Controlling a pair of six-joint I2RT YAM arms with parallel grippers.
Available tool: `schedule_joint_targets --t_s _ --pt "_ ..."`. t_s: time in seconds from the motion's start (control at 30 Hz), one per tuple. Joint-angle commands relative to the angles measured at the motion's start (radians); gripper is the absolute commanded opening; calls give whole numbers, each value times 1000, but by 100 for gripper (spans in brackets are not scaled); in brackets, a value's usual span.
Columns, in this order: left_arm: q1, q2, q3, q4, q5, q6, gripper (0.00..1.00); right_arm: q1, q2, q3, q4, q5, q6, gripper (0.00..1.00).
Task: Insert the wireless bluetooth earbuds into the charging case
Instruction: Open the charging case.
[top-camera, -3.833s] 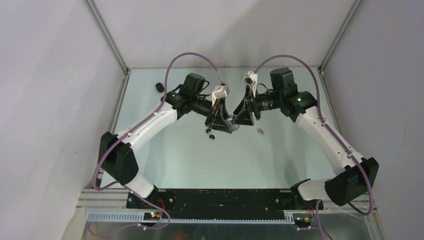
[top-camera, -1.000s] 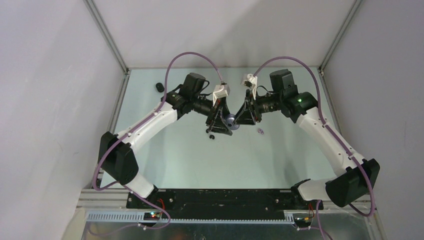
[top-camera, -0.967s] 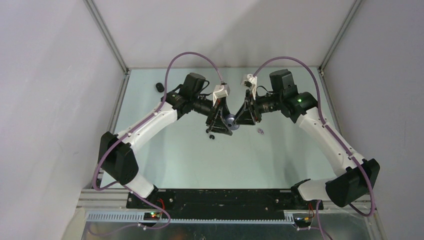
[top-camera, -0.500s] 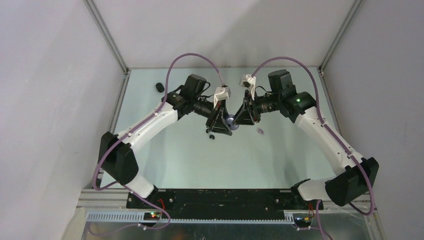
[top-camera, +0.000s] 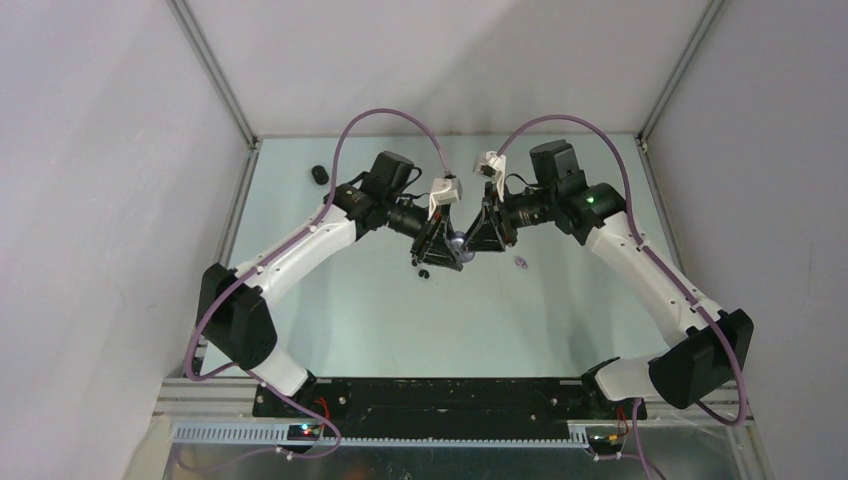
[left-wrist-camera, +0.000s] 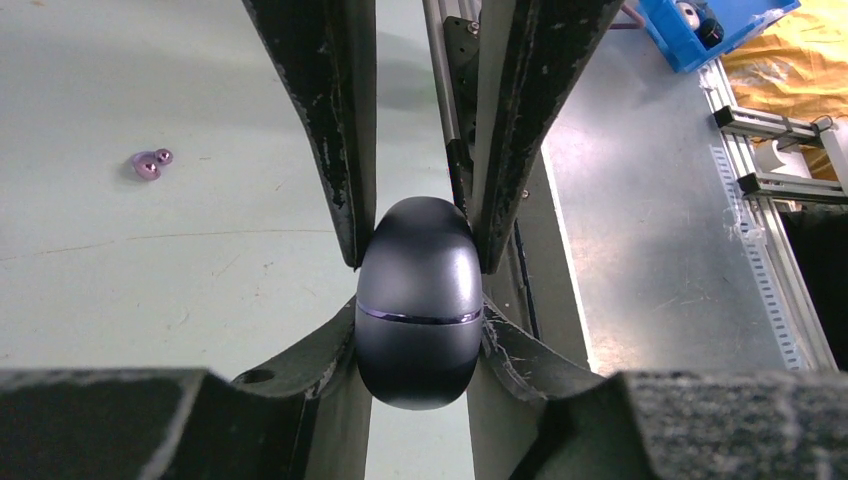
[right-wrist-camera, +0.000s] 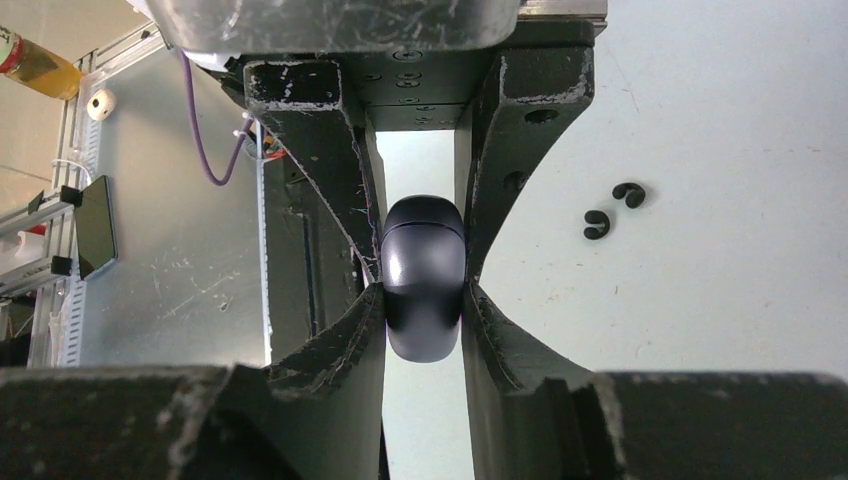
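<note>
The charging case (left-wrist-camera: 420, 290) is a dark grey egg shape with a thin purple seam, and its lid is closed. Both grippers hold it above the table's middle (top-camera: 457, 243). My left gripper (left-wrist-camera: 420, 335) is shut on its lower half, with the fingers (left-wrist-camera: 320, 355) pressing both sides. From the opposite side, my right gripper (right-wrist-camera: 423, 300) is shut on the same case (right-wrist-camera: 423, 270). Two pale purple earbuds (left-wrist-camera: 150, 163) lie together on the table right of the grippers (top-camera: 520, 263). Two black earbuds (right-wrist-camera: 612, 210) lie just left of them (top-camera: 420, 268).
A small black rounded object (top-camera: 319, 174) lies at the far left corner of the pale green table (top-camera: 500, 320). Grey walls and metal frame rails (top-camera: 240, 190) close in the left, back and right sides. The arms' base plate (top-camera: 450, 395) runs along the near edge.
My left gripper's jaws have stayed shut on the case. The right arm has shifted slightly left, and its gripper has closed on the case. The earbuds on the table have not moved.
</note>
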Motion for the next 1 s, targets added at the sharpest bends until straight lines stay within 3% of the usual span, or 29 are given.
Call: schedule_joint_targets --t_s 0.0,0.1,0.27,0.43,0.63,0.97 --pt "-15 -2 41 0 16 30 35 7 4 3 29 2 -1 21" --pt "-16 -1 43 -1 17 30 21 8 5 3 25 0 -8 21" --pt "-14 -5 46 -4 14 31 14 7 4 3 18 2 -22 21" --pt "-15 -8 47 -6 13 32 1 7 2 3 12 4 -29 25" --pt "-14 -14 47 -29 18 61 0 -3 3 3 11 42 -41 51" --pt "-15 -24 51 -63 24 95 0 -63 -33 3 1 55 -60 60"
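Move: Between the two hands, some 23 to 26 cm above the table, hangs the charging case: its middle is about 1 cm right of and 1 cm above the left hand, which grips the body, and about 1 cm left of and 1 cm below the right hand, which pinches the lid. The black earbuds lie about 9 cm ahead and 7 cm left of the left hand; the pink earbud lies some 8 cm ahead and 13 cm right of the right hand. Holding the case body almost still, the left hand keeps its grip and only sinks slightly. The right hand first stays put on the lid, then spreads its fingers to about double the gap and shifts some 1 cm forward and 1 cm right; its front finger comes clear while the rear finger stays against the lid, levering the lid forward off the body. ##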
